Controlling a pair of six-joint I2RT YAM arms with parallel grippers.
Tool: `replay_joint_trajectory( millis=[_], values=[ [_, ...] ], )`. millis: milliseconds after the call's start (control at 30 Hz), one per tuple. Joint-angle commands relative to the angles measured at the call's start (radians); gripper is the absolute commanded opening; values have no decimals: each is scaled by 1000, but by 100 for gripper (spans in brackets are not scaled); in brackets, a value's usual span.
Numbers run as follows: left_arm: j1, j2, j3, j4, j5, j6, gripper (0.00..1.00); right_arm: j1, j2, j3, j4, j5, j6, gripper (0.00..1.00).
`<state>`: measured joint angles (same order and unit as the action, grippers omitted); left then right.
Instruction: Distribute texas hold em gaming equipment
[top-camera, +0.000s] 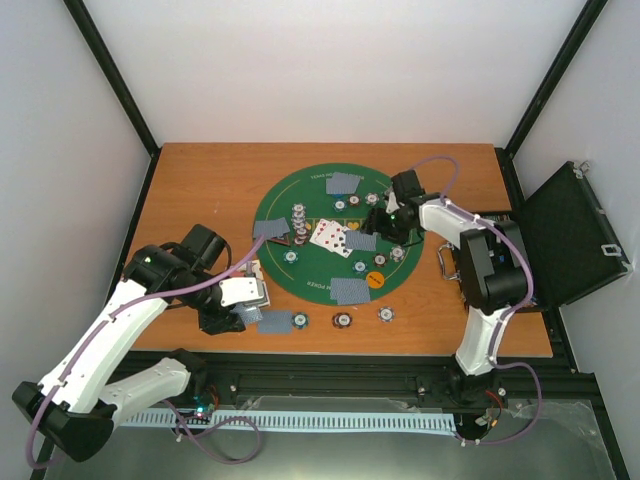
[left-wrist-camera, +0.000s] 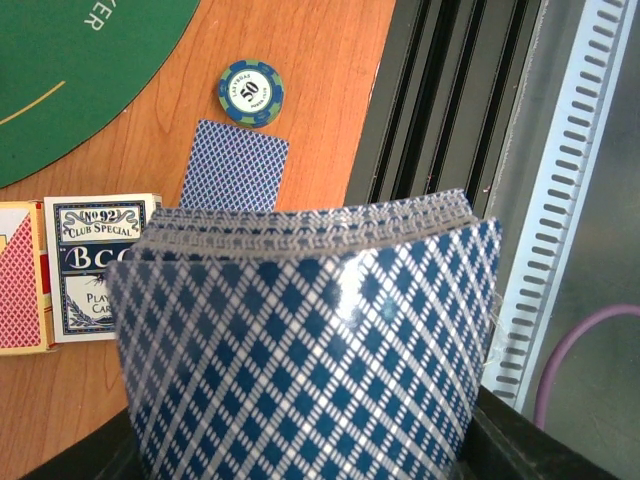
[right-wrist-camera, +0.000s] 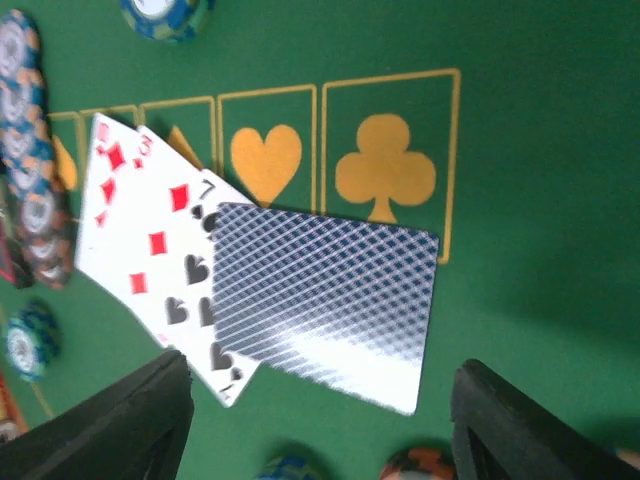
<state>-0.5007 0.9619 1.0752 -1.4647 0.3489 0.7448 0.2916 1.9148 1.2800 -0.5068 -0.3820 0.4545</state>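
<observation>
My left gripper (top-camera: 250, 297) is shut on a bowed deck of blue-backed playing cards (left-wrist-camera: 310, 350) that fills the left wrist view and hides its fingers. It hangs over the wood near the table's front edge. One face-down card (left-wrist-camera: 235, 165) and a teal chip (left-wrist-camera: 251, 92) lie beyond it. My right gripper (right-wrist-camera: 320, 430) stands open over the green mat (top-camera: 310, 190). A face-down card (right-wrist-camera: 325, 300) lies under it, partly on a seven of spades (right-wrist-camera: 195, 310) and a diamond card (right-wrist-camera: 140, 220). Nothing sits between its fingers (right-wrist-camera: 530, 430).
Card pairs (top-camera: 343, 183) (top-camera: 270, 229) (top-camera: 350, 290) lie on the mat, a single card on the wood. Chips (top-camera: 343, 320) (top-camera: 386, 314) sit below the mat, a stack (right-wrist-camera: 30, 180) beside the face-up cards. An orange disc (top-camera: 377, 280), card boxes (left-wrist-camera: 95, 265), open black case (top-camera: 570, 235).
</observation>
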Motion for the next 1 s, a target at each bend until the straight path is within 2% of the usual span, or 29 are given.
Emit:
replay_joint_trajectory(
  millis=[0,167,300,433,633,967],
  values=[
    [-3,-1,45,-11,24,3,36,0,-179,-61,8,-2,36,75],
    [-3,5,47,-4,29,-3,36,141,-386,-239,168,-188,182,81],
    [-2,11,46,7,36,-10,36,350,-531,-418,486,-271,407,86],
    [-2,17,42,16,35,-13,36,546,-591,-535,758,-251,607,89],
    [-2,27,40,26,34,-14,36,717,-533,-519,881,-207,664,90],
    [-2,26,41,25,27,-13,36,808,-381,-440,1005,-222,705,88]
  ],
)
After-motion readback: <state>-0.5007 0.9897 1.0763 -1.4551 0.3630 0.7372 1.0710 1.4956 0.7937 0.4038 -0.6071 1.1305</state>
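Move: The deck, still gripped by the left fingers with its middle about 2 cm right of and 2 cm below their hand point, is about 30 cm back, 30 cm left and 13 cm above the empty right hand. From the right hand, the blue card box is some 18 cm back and 32 cm left, and the 50-chip 25 cm back and 19 cm left. The face-down card just laid lies 3 cm left, level with it. These three are roughly 5 cm lower. Lift the right gripper off the face-down card, then sweep it back and left, still climbing, about 40 cm in all towards the deck. Open its fingers from part-way to nearly wide, and roll the wrist some 50 degrees so they point left, almost level, at the deck. Keep the left gripper practically still, holding the deck. ##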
